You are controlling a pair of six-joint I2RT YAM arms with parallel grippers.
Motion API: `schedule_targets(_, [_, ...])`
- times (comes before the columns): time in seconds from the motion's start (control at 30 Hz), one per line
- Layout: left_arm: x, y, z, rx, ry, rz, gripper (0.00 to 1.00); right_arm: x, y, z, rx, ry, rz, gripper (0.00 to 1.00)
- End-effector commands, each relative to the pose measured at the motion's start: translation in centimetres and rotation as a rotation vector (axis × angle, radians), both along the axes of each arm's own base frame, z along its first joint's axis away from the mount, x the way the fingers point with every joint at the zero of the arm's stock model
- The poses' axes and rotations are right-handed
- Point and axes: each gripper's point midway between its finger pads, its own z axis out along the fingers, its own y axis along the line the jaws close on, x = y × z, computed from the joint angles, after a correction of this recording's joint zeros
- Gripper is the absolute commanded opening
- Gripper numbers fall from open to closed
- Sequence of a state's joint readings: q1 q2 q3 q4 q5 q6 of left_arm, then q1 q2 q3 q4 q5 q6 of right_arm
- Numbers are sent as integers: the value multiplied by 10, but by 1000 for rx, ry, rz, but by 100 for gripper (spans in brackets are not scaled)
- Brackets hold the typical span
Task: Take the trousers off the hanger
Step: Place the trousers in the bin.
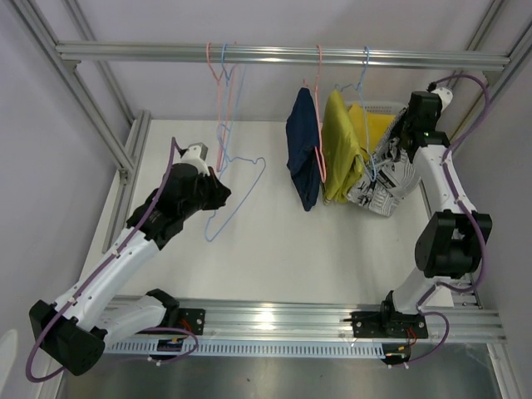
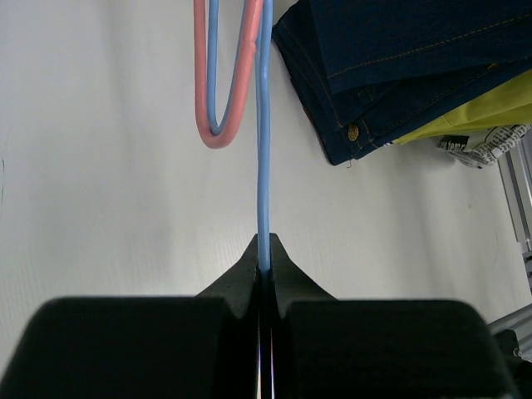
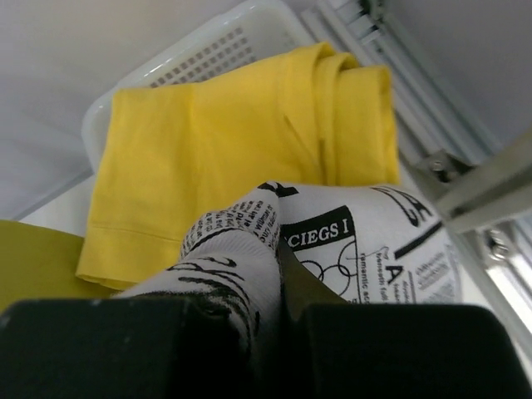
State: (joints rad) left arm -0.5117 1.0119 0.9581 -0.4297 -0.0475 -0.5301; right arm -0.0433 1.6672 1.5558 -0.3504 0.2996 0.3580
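Note:
Black-and-white print trousers [image 1: 384, 189] hang off a blue hanger [image 1: 364, 83] on the rail, and my right gripper [image 1: 401, 150] is shut on their cloth. In the right wrist view the print cloth [image 3: 374, 241] bunches between the right gripper's [image 3: 278, 249] jaws. Dark navy trousers [image 1: 303, 154] on a pink hanger [image 1: 319, 125] and mustard-olive trousers [image 1: 339, 150] hang beside them. Bright yellow trousers [image 3: 233, 141] lie folded in a white basket [image 3: 208, 50]. My left gripper [image 2: 264, 258] is shut on the wire of an empty blue hanger [image 2: 263, 125], low at the left [image 1: 237, 195].
Empty pink and blue hangers [image 1: 223, 100] dangle from the aluminium rail [image 1: 283, 56] at the left. Frame posts [image 1: 125, 150] border the white table on the left and right. The basket [image 1: 378, 106] stands at the back right corner.

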Motion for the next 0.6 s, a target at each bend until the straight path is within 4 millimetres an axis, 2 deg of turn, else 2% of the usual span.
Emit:
schedule_targets(0.0, [2, -8, 30, -31, -77, -35, 1, 46, 17, 50, 81, -200, 78, 0])
schedule_targets(0.07, [2, -6, 31, -27, -82, -30, 1, 56, 19, 45, 90, -187, 88, 0])
schedule_targets(0.1, [2, -6, 32, -28, -85, -28, 0, 64, 19, 54, 92, -207, 91, 0])
schedule_targets(0.13, [2, -6, 33, -29, -88, -28, 1, 74, 20, 40, 97, -181, 100, 0])
schedule_targets(0.17, [1, -6, 34, -31, -93, -30, 1, 78, 21, 37, 99, -170, 105, 0])
schedule_targets(0.2, [1, -5, 35, -30, -95, -30, 1, 84, 21, 50, 96, -196, 110, 0])
schedule_targets(0.23, [1, -5, 34, -29, -94, -30, 1, 93, 22, 37, 101, -172, 115, 0])
schedule_targets(0.27, [1, -6, 34, -29, -94, -30, 1, 98, 22, 36, 99, -173, 119, 0])
schedule_targets(0.3, [1, -6, 34, -28, -94, -32, 1, 104, 22, 53, 95, -207, 123, 0])
schedule_targets(0.33, [1, -6, 35, -27, -95, -30, 0, 112, 22, 37, 97, -169, 123, 0])
schedule_targets(0.4, [2, -5, 34, -23, -95, -27, 1, 121, 22, 38, 96, -170, 126, 0])
schedule_targets(0.43, [1, -5, 35, -25, -96, -28, 1, 126, 22, 50, 95, -194, 131, 0])
schedule_targets(0.47, [1, -5, 35, -27, -97, -29, 1, 134, 23, 37, 100, -175, 133, 0])
schedule_targets(0.5, [1, -5, 35, -25, -97, -32, 1, 139, 23, 35, 101, -175, 135, 0])
schedule_targets(0.53, [1, -5, 35, -25, -96, -30, 1, 142, 23, 44, 99, -194, 137, 0])
schedule_targets(0.57, [1, -5, 35, -25, -97, -30, 1, 149, 21, 31, 101, -175, 133, 0])
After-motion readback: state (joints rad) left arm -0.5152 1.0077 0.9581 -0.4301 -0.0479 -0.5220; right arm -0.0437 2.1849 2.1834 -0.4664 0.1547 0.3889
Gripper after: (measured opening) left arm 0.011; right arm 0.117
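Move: The right hand already holds the printed trousers; the bin's middle lies about 15 cm ahead of it, with no clear sideways offset, and some 20 cm below. The yellow trousers lie in the bin, about 14 cm ahead, 2 cm left and 17 cm down. The green trousers hang roughly 20 cm left of the right hand and 3 cm nearer the base, near its height. From the left hand, the bin is about 35 cm ahead, 50 cm right and 18 cm below. The right hand keeps its pinch on a fold of the printed trousers and carries them steadily forward about 12 cm over the bin and the yellow trousers in it, sinking only a couple of centimetres before levelling off. It stays high with the cloth hanging beneath, turns some 5 degrees counter-clockwise while its left side rises a little, and the fingers do not open. ##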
